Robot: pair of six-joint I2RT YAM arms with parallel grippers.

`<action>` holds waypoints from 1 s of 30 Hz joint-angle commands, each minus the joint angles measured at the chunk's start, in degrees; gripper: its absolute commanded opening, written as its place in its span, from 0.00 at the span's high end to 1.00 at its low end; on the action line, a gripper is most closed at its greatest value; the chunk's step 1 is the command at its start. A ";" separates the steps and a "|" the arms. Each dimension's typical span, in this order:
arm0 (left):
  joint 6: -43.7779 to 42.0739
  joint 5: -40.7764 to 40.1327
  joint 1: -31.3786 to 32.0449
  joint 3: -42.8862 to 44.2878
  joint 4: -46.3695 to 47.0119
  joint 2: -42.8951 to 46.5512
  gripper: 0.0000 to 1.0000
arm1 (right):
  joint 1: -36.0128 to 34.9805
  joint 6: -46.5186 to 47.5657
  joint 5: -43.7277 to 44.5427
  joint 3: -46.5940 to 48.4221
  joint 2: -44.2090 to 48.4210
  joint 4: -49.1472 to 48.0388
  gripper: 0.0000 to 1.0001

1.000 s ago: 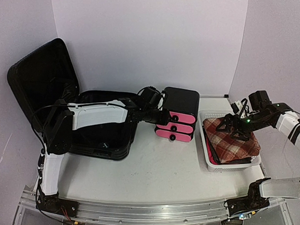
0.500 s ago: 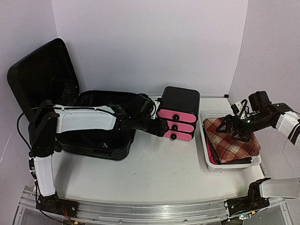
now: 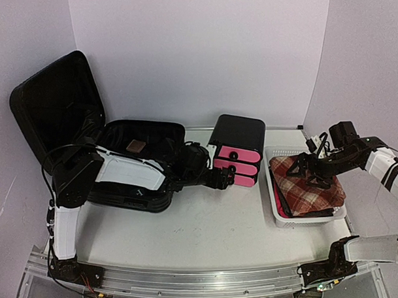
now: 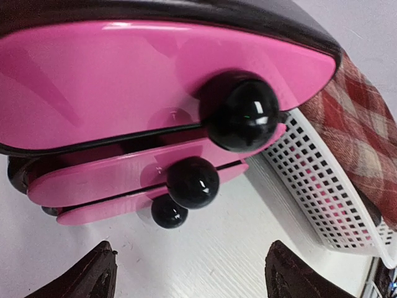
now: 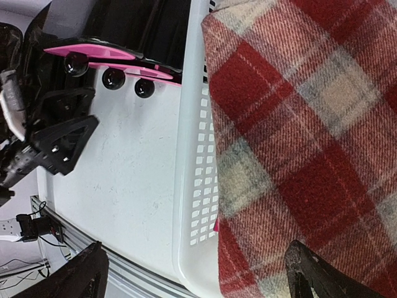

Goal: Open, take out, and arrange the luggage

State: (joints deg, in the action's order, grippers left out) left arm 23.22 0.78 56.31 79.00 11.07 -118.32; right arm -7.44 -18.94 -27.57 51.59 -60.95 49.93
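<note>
The luggage [image 3: 60, 105] is a big black hard-shell suitcase at the left, its lid propped upright and its base [image 3: 141, 190] lying open on the table. A small brownish item [image 3: 137, 146] lies inside. My left gripper [image 3: 225, 179] hovers low over the table just in front of a black box with pink drawer fronts [image 3: 238, 147]. In the left wrist view the gripper [image 4: 195, 279] is open and empty, facing the pink drawers [image 4: 124, 87] and their black knobs [image 4: 239, 112]. My right gripper [image 3: 312, 171] hangs open over a red plaid cloth [image 3: 308, 184]. In its own view the right gripper [image 5: 198, 276] holds nothing.
A white mesh basket [image 3: 276, 212] at the right holds the plaid cloth [image 5: 310, 124], and its rim [image 5: 192, 155] stands close beside the drawer box [image 5: 118, 56]. White walls enclose the table at the back and sides. A metal rail [image 3: 190, 280] runs along the near edge.
My left gripper opened, let go of the drawer box and drew back and down toward the table. The left arm dropped lower, uncovering the suitcase's inside. The right arm stayed still.
</note>
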 commanded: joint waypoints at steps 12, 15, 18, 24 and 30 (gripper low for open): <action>0.79 -11.96 1.08 7.27 10.82 -7.87 0.27 | -0.06 -0.40 -0.42 -0.14 1.99 -1.06 0.02; 0.48 -13.11 1.33 7.85 11.85 -8.60 0.28 | -0.12 -0.30 -0.38 -0.09 2.05 -1.05 0.02; 0.21 -14.19 1.47 8.07 13.15 -9.18 0.30 | -0.08 -0.33 -0.33 -0.25 2.19 -1.06 0.02; -0.11 -15.22 1.61 8.76 13.87 -10.12 0.35 | -0.09 -0.40 -0.22 -0.70 2.41 -1.06 0.02; -0.57 -15.30 1.61 8.58 14.13 -10.12 0.45 | -0.10 -0.25 -0.11 -0.62 2.27 -1.06 0.02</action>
State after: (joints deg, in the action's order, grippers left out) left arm 23.77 -12.80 58.04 85.06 21.71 -128.60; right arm -7.44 -19.33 -27.59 50.92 -59.09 49.98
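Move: The middle knob of the drawer box is the left hand's aim, about 6 cm ahead, 4 cm to its right and 2 cm below. The top knob sits roughly 6 cm above it, the bottom knob some 6 cm under it. The basket with the plaid cloth is about 24 cm to the hand's right, level with it fore and aft and 6 cm lower. From the right hand, the middle knob is some 11 cm ahead, 22 cm left, 7 cm below. Forward and somewhat to the right, the left hand eases in about 5 cm towards the drawer box's middle knob, dipping about 2 cm early on and slowing to a creep. The wrist turns roughly 10 degrees counter-clockwise and tips up a little, while the fingers narrow from wide open to just over half, closing in around the knob; contact can't be made out. ##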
